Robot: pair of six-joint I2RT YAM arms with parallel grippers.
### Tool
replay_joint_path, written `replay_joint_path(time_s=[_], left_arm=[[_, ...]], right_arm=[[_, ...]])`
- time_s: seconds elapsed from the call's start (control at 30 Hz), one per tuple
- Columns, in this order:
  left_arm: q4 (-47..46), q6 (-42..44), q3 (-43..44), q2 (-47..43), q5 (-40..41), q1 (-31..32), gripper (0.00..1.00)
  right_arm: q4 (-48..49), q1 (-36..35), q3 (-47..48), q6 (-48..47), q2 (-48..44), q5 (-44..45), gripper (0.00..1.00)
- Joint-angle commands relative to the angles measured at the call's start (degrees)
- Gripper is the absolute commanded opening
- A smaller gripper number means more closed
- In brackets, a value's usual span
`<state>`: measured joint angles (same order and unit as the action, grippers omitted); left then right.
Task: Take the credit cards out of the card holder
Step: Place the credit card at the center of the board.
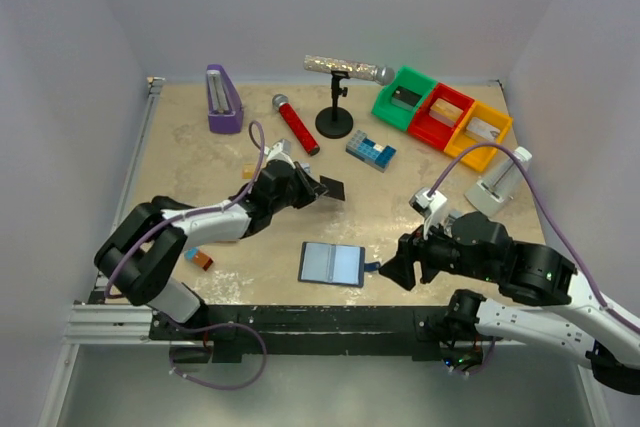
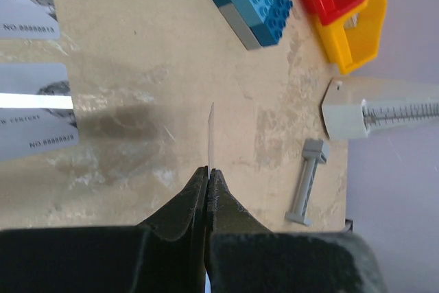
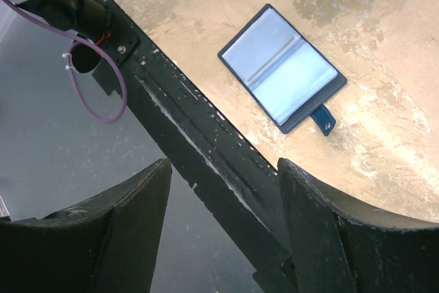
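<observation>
The card holder [image 1: 332, 263] lies open and flat near the table's front edge, its pale pockets up [image 3: 281, 66] and its dark tab pointing right. My left gripper [image 1: 316, 187] hovers above the table behind it, shut on a credit card [image 1: 335, 188]. In the left wrist view that card [image 2: 210, 135] shows edge-on, sticking out of the gripper [image 2: 208, 169]. Two silver-grey credit cards [image 2: 34, 118] [image 2: 27, 1] lie flat on the table to its left. My right gripper [image 1: 392, 265] is open and empty just right of the holder's tab; its jaws [image 3: 223, 166] hang over the front rail.
A blue brick block [image 1: 371, 151], a microphone stand [image 1: 335, 117], a red microphone [image 1: 295, 124] and a purple object [image 1: 222, 99] stand at the back. Green [image 1: 405, 97], red [image 1: 440, 114] and yellow [image 1: 480, 132] bins sit back right, a white holder [image 1: 497, 182] below them. An orange-and-blue block [image 1: 201, 259] lies front left.
</observation>
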<state>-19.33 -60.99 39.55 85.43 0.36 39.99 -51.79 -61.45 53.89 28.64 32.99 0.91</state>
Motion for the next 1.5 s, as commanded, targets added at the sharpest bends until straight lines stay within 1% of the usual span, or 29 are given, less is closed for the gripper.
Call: replay_joint_path(time_s=[0.0, 0.1, 0.27, 0.73, 0.87, 1.1, 1.13, 1.27, 1.47], left_arm=[[-4.1, -3.1, 5.6, 6.0, 3.2, -3.0, 0.00], [-5.3, -3.7, 7.6, 10.3, 1.7, -4.6, 0.00], [-4.3, -3.3, 11.9, 15.7, 0.9, -5.9, 0.00], [-4.0, -4.5, 16.3, 22.8, 0.3, -6.1, 0.00], [-4.0, -4.5, 17.1, 23.8, -0.1, -6.1, 0.05], [-3.7, -4.0, 17.5, 24.1, -0.1, -6.1, 0.19], [-3.6, -4.0, 17.6, 24.1, -1.4, -6.3, 0.20], [-2.8, -3.3, 18.2, 23.7, -2.1, -6.8, 0.28], [-2.0, -2.5, 18.0, 22.9, -2.4, -7.4, 0.34]], right_arm=[[4.6, -0.1, -0.3, 1.4, -0.4, 1.1, 0.68], [4.5, -0.1, 0.1, 0.9, 0.4, 1.1, 0.67], [4.6, 0.0, 0.7, -0.2, 0.8, 1.2, 0.67], [6.0, 0.0, -0.6, -1.0, 2.8, 1.6, 0.68], [6.0, -0.1, -0.6, -1.3, 3.3, 1.6, 0.68], [6.0, 0.0, -0.6, -1.4, 3.7, 2.0, 0.68], [6.0, 0.0, -0.7, -1.4, 3.7, 1.8, 0.68], [5.8, 0.0, -1.0, -1.4, 4.2, 2.0, 0.68], [5.8, 0.0, -1.2, -1.0, 4.3, 2.4, 0.69]])
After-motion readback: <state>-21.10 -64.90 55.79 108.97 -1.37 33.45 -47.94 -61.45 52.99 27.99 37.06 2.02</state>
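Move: The dark card is already shut in my left fingers. Its spot on the board lies about 12 cm ahead of my left hand, 4 cm to the right and 9 cm below. At the same depth, one silver card lies 5 cm ahead and 6 cm left, the other 12 cm ahead and 7 cm left, and the blue blocks some 17 cm ahead and 14 cm right. From my right hand the spot is roughly 35 cm ahead, 13 cm left and 22 cm down. I carry the pinched dark card about 9 cm forward while lowering it some 6 cm to the board, past the silver cards. My left wrist turns slightly counter-clockwise and tips down a little, roughly 10 degrees in all. The travel is quick at first and then slows; once low, I hold the hand nearly still and open my fingers about a third of the way to let the card out of the pinch. ##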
